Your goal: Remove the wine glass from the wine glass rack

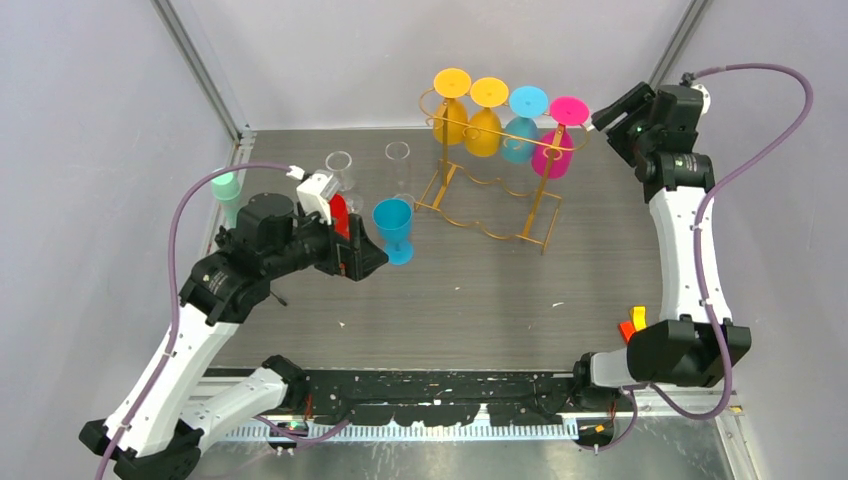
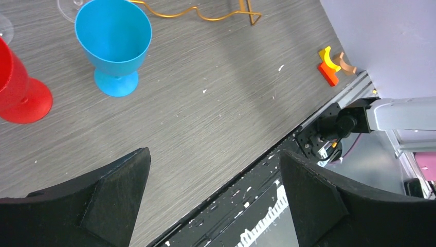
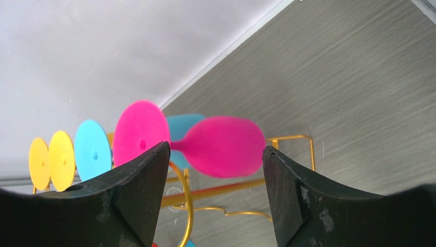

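The gold wire wine glass rack [image 1: 489, 213] stands at the back of the table. Several wine glasses hang upside down from its top rail: two yellow [image 1: 452, 112], a cyan [image 1: 522, 132] and a pink wine glass [image 1: 555, 150] at the right end. My right gripper [image 1: 601, 120] hovers just right of the pink glass. In the right wrist view it [image 3: 216, 148] is open, and the pink glass [image 3: 226, 146] lies just beyond the fingertips, untouched. My left gripper [image 1: 366, 256] is open and empty over the table [image 2: 215, 152], beside a standing blue glass [image 2: 114, 41].
A red glass [image 1: 339, 213] stands by the left gripper. Two clear glasses [image 1: 340, 166] [image 1: 398, 156] and a green cup [image 1: 227, 190] sit at the back left. Small coloured blocks [image 1: 632, 322] lie near the right arm's base. Side walls close in the table.
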Tool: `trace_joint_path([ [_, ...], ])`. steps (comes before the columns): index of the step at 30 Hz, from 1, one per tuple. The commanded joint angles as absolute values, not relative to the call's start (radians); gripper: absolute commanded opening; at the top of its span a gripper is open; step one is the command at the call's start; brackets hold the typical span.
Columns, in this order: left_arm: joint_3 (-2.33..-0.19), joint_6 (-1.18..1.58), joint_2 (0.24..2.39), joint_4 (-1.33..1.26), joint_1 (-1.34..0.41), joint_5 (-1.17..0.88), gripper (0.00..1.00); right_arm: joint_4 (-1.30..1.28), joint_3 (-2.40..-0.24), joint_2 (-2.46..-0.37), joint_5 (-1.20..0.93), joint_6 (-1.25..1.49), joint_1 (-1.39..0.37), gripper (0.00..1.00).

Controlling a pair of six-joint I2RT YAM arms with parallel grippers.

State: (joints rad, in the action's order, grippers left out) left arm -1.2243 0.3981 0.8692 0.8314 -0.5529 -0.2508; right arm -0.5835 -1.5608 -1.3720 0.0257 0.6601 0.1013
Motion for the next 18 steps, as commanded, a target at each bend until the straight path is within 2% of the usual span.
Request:
trace_joint_path([
  [1,-1.273,0.424,0.867,0.757,-0.548,-0.29,1.0,-0.427,-1.601,-1.403,-0.119,0.687,0.154,0.72],
  [15,-1.275,0.496,0.936,0.73,-0.548,-0.156,1.0,-0.192,-1.513,-1.456,-0.424,0.809,0.202,0.72],
  [18,-1.261,0.512,0.935,0.715,-0.548,-0.164,1.0,-0.186,-1.512,-1.49,-0.455,0.83,0.202,0.66],
])
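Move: The pink glass, hanging upside down at the rack's right end, lies about 8 cm to the left of the right hand, some 4 cm ahead and 5 cm below it. Next in the row, the hanging blue glass is about 15 cm left, 6 ahead and 5 below; the nearer yellow glass is about 22 left, 8 ahead and at that same level. From the left hand the pink glass lies roughly 26 cm ahead, 31 cm to the right, about level. The right hand closes in on the hanging pink glass without any grip yet, its fingers staying open: about 4 cm forward, first edging right, then swinging some 3 cm left and rising 2 cm. As it goes, the wrist turns counter-clockwise, tips up and rolls left side up, some 10-15 degrees each. The empty left hand drifts about 3 cm forward, rising briefly, still open. ##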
